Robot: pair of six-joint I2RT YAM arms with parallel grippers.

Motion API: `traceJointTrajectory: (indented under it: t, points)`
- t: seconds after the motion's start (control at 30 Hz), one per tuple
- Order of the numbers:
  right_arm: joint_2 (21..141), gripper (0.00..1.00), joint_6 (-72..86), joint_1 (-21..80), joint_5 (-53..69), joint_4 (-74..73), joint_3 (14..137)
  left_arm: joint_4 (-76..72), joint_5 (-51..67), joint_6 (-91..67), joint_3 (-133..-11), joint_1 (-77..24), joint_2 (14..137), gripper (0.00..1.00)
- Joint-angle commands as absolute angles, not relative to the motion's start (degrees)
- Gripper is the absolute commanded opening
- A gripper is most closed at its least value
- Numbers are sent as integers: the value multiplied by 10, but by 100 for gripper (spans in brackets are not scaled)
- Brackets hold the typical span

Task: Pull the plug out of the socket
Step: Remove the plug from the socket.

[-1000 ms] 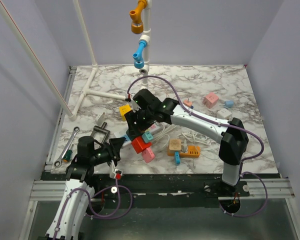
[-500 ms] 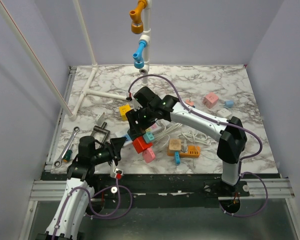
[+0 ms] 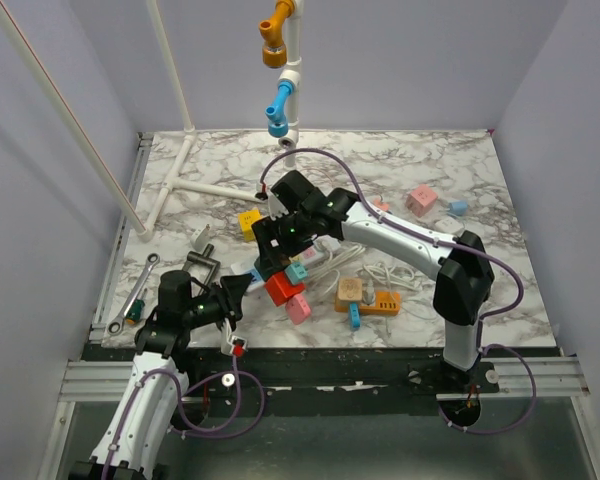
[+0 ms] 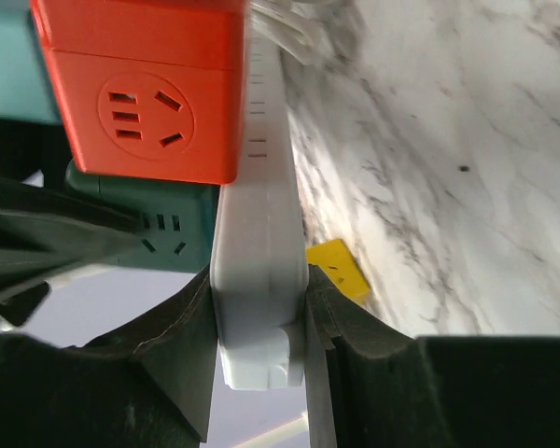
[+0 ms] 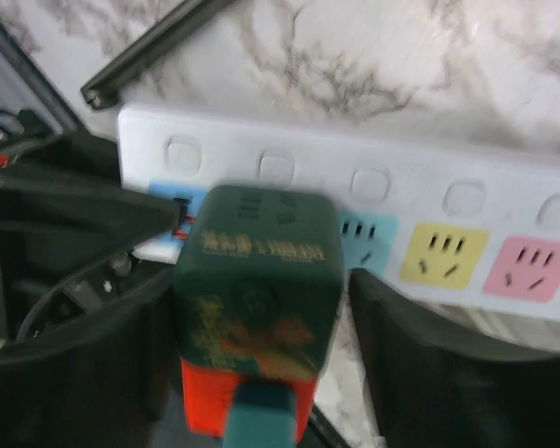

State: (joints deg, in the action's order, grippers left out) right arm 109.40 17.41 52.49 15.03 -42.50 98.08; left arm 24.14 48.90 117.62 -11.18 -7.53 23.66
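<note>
The socket [image 4: 257,280], a long white strip with blue, yellow and pink outlets [image 5: 467,177], is held tilted on edge above the table's near left. My left gripper [image 4: 259,280] is shut on its end, with a pad [image 4: 182,317] pressed to each flat face. The plug [image 5: 257,280], a dark green cube, sits in an outlet near that end beside an orange cube [image 4: 140,93]. My right gripper [image 5: 261,280] is open around the green plug, one finger [image 5: 401,355] on each side. From above, both grippers meet at the strip [image 3: 265,275].
A yellow cube [image 3: 249,220], an orange adapter with a blue plug [image 3: 365,295], a pink cube [image 3: 421,198] and a white cord [image 3: 380,272] lie on the marble. A wrench [image 3: 138,290] and a clamp [image 3: 205,262] lie left. A white pipe frame [image 3: 210,187] stands behind.
The right arm has shifted a little to the left with its gripper opening around the plug. The left arm and the strip have barely moved.
</note>
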Motion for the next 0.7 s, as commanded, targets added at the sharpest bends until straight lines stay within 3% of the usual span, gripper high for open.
traceJointTrajectory:
  t: [0.0,0.17,0.67]
  points:
    - [1038,99,196,494,171,-443,938,349,400,1542,-89,-60,259,0]
    - [1006,100,214,501,153,-378,893,347,402,1540,-88,-60,256,0]
    - [1069,100,234,551,106,-333,916,315,402,1544,-84,-60,272,0]
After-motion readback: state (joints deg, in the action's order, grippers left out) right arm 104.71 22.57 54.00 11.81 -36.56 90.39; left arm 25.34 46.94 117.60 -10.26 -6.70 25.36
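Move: The green plug, still on the power strip, is pinched between the right hand's fingertips, its middle about 1 cm below the hand point. The red cube joined to it is some 6 cm nearer the base and 3 cm farther right; the teal plug is about 2 cm back and 5 cm right. The yellow cube lies roughly 10 cm ahead and 5 cm left, 8 cm lower. From the left hand, gripping the strip's end, the green plug is about 4 cm right, 3 cm ahead and 3 cm higher. The green plug is let go as the right fingers spread fully; that hand shifts some 2.5 cm right, lifting about a centimetre and turning slightly clockwise, then swings back left and down nearly as far, jaws open on either side of the plug. The left hand keeps its grip on the strip's end and sinks about 2 cm early on, then holds. ##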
